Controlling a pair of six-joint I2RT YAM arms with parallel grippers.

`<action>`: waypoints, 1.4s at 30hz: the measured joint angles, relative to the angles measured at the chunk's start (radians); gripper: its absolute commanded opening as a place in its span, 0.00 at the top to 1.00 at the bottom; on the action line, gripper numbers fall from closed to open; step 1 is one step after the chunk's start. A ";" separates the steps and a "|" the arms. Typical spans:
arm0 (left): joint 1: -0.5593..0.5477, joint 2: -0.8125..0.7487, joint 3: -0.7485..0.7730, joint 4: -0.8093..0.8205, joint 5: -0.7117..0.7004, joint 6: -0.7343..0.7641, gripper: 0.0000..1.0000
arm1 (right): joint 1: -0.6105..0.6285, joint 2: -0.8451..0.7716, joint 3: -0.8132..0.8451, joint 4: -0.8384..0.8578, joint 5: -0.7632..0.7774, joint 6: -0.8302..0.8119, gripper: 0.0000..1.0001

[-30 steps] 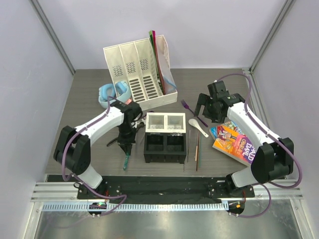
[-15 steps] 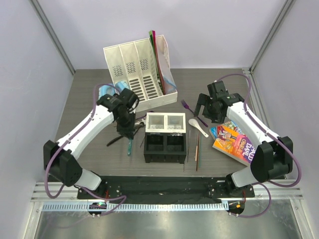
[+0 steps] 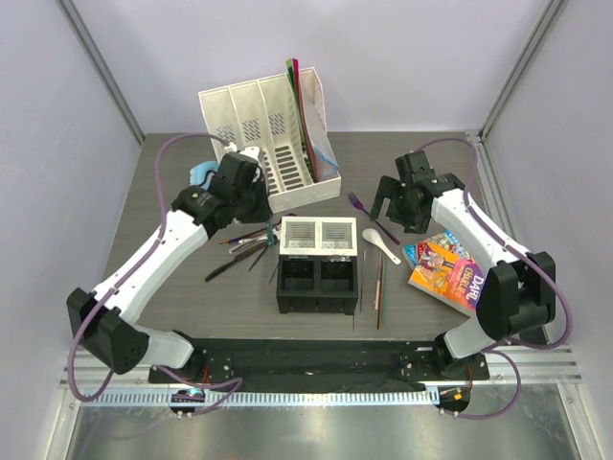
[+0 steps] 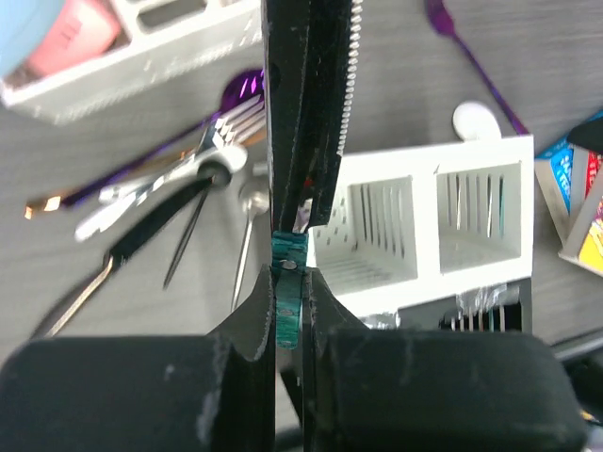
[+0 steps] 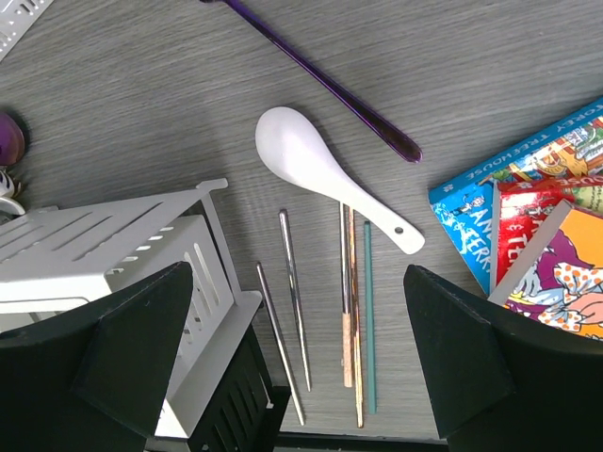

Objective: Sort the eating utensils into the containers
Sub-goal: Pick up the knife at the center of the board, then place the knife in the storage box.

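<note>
My left gripper (image 4: 289, 282) is shut on the teal handle of a knife (image 4: 306, 113); its black serrated blade points away from the wrist, by the far-left corner of the four-cell caddy (image 4: 443, 226). Seen from above, the left gripper (image 3: 247, 203) hangs over a pile of cutlery (image 3: 244, 244) left of the caddy (image 3: 318, 264). My right gripper (image 5: 300, 275) is open above the thin chopsticks (image 5: 350, 311). A white soup spoon (image 5: 320, 169) and a purple fork (image 5: 320, 80) lie just beyond them. Another purple piece (image 4: 247, 87) rests in the pile.
A tall white file organiser (image 3: 268, 144) stands at the back, with blue headphones (image 3: 203, 174) to its left. A colourful book (image 3: 445, 268) lies at the right, close to the chopsticks. The caddy's black cells (image 3: 318, 281) face the near edge.
The left arm has lifted the teal-handled knife off the table at front left and carried it back and right, over the cutlery pile. The right gripper has shifted only slightly.
</note>
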 measured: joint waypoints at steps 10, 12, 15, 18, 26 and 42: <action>-0.061 0.153 0.006 0.230 -0.059 0.072 1.00 | 0.000 0.036 0.024 0.006 -0.003 0.005 0.00; -0.067 0.171 0.015 0.260 -0.066 0.080 1.00 | 0.000 0.037 0.024 0.005 -0.003 0.005 0.01; -0.073 0.188 0.016 0.290 -0.077 0.097 1.00 | 0.000 0.037 0.024 0.006 -0.003 0.005 0.00; -0.082 0.199 0.016 0.304 -0.084 0.100 1.00 | 0.000 0.037 0.024 0.005 -0.003 0.005 0.00; -0.114 0.204 0.015 0.326 -0.086 0.098 1.00 | 0.000 0.038 0.024 0.005 -0.003 0.005 0.00; -0.153 0.230 -0.091 0.349 -0.084 0.097 1.00 | -0.002 0.038 0.024 0.006 -0.003 0.005 0.00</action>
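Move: The left hand already holds the knife by its teal handle. The white container's left compartment lies about 8 cm to the right, 3 cm ahead and 10 cm below. The right compartment is about 10 cm right of that one, and the black rack about 14 cm nearer the base. The fork and spoon pile lies 5 cm left, 1 cm ahead and 15 cm below the hand. From the right hand, the left compartment is some 24 cm left and 3 cm back. The left hand carries the held knife 8 cm right and forward, then sinks 5 cm towards the left compartment. ##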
